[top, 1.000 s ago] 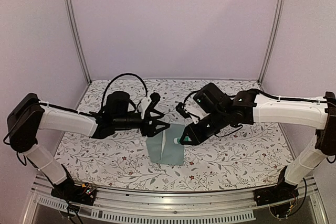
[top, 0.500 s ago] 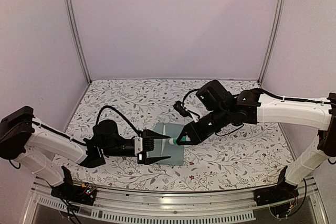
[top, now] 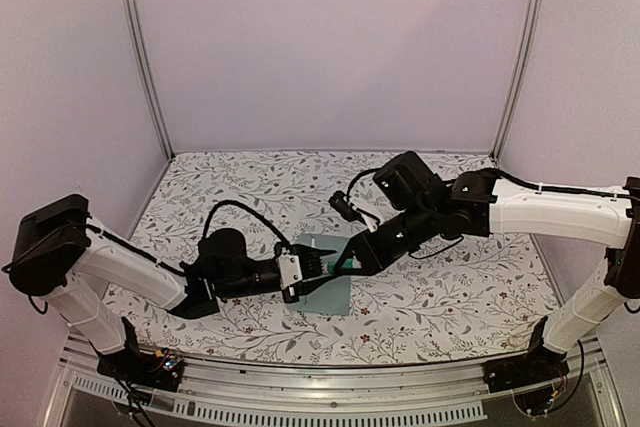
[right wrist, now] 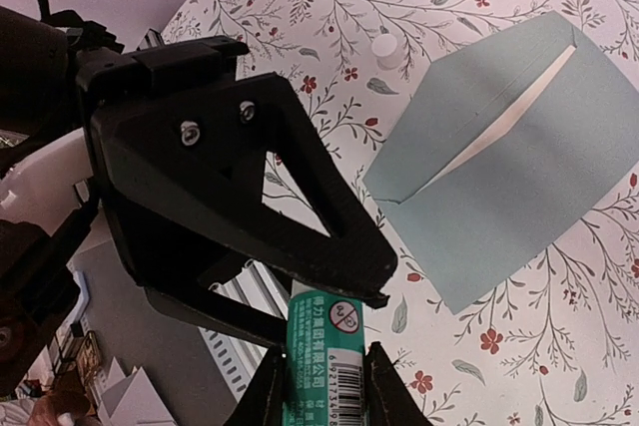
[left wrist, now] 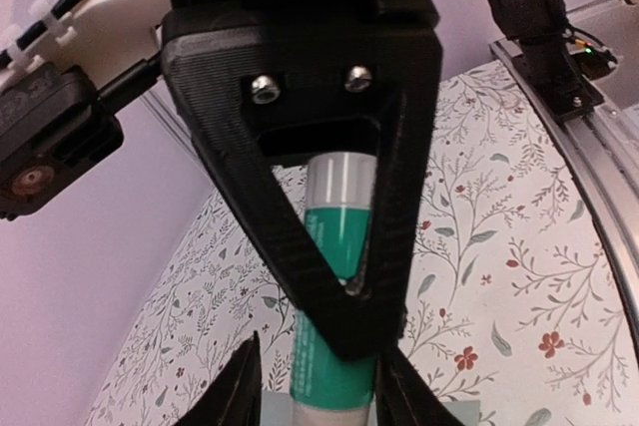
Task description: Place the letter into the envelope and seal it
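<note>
My right gripper (right wrist: 324, 386) is shut on a green-and-white glue stick (right wrist: 321, 361) and holds it in the air above the table. In the top view the right gripper (top: 347, 263) meets my left gripper (top: 312, 269) over the envelope (top: 335, 297). The left gripper (left wrist: 324, 398) is open, its fingers flanking the glue stick's (left wrist: 339, 246) whitish tip with a gap on one side. The pale teal envelope (right wrist: 509, 167) lies flat, and a slit under its flap shows whitish inside. The letter does not show in any view.
A small white cap (right wrist: 384, 45) lies on the floral tablecloth (top: 450, 287) beside the envelope. An aluminium rail (top: 330, 387) runs along the near edge. Upright frame posts (top: 140, 57) stand at the back corners.
My left arm has swung down and in towards the glue stick's tip, and its jaws have narrowed around it. The right gripper has kept hold of the stick and shifted slightly left.
</note>
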Available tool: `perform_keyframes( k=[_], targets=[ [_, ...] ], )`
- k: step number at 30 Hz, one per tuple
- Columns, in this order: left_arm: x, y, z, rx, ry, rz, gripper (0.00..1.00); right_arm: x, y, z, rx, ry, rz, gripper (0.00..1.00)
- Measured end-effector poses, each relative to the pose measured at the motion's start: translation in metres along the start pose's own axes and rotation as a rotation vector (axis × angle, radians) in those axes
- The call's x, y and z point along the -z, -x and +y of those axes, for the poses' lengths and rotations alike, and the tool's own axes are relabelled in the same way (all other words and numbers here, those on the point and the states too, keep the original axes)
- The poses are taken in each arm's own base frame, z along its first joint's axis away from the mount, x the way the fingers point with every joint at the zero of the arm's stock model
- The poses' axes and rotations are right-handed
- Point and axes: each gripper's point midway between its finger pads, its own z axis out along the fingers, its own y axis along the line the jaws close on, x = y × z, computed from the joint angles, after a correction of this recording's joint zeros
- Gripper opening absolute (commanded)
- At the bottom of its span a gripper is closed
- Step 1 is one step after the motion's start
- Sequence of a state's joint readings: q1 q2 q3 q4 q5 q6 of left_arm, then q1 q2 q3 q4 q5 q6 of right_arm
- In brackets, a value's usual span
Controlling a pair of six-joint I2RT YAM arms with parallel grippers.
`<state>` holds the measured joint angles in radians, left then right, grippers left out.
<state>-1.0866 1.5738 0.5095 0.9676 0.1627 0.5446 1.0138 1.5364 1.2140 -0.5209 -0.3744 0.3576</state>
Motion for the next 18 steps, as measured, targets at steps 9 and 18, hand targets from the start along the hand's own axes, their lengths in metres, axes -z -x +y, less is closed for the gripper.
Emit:
perform_keyframes(
  k=[9, 18],
  targets=[
    [-0.004, -0.001, 0.001, -0.027, 0.044, 0.033, 0.00, 0.001, 0.004, -0.001, -0.005, -0.002, -0.016, 0.16],
    [-0.006, 0.007, 0.015, 0.057, 0.106, 0.005, 0.00, 0.019, 0.027, -0.010, -0.037, -0.077, -0.176, 0.72]
  ],
)
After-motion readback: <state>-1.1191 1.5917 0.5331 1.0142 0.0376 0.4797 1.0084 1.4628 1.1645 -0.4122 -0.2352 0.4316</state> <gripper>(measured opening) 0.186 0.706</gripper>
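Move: The glue stick is still in the right hand's grip, its middle about 1 cm left of that hand and 1 cm below. From the left hand, whose half-open fingers straddle the stick, its middle lies some 1 cm to the right and 1 cm up. The envelope lies on the table about 4 cm ahead and 3 cm left of the left hand, 13 cm below, with the white cap some 14 cm left and 2 cm ahead. Left fingers pinch the glue stick, then the right ones open, backing off about 3 cm forward and up. ##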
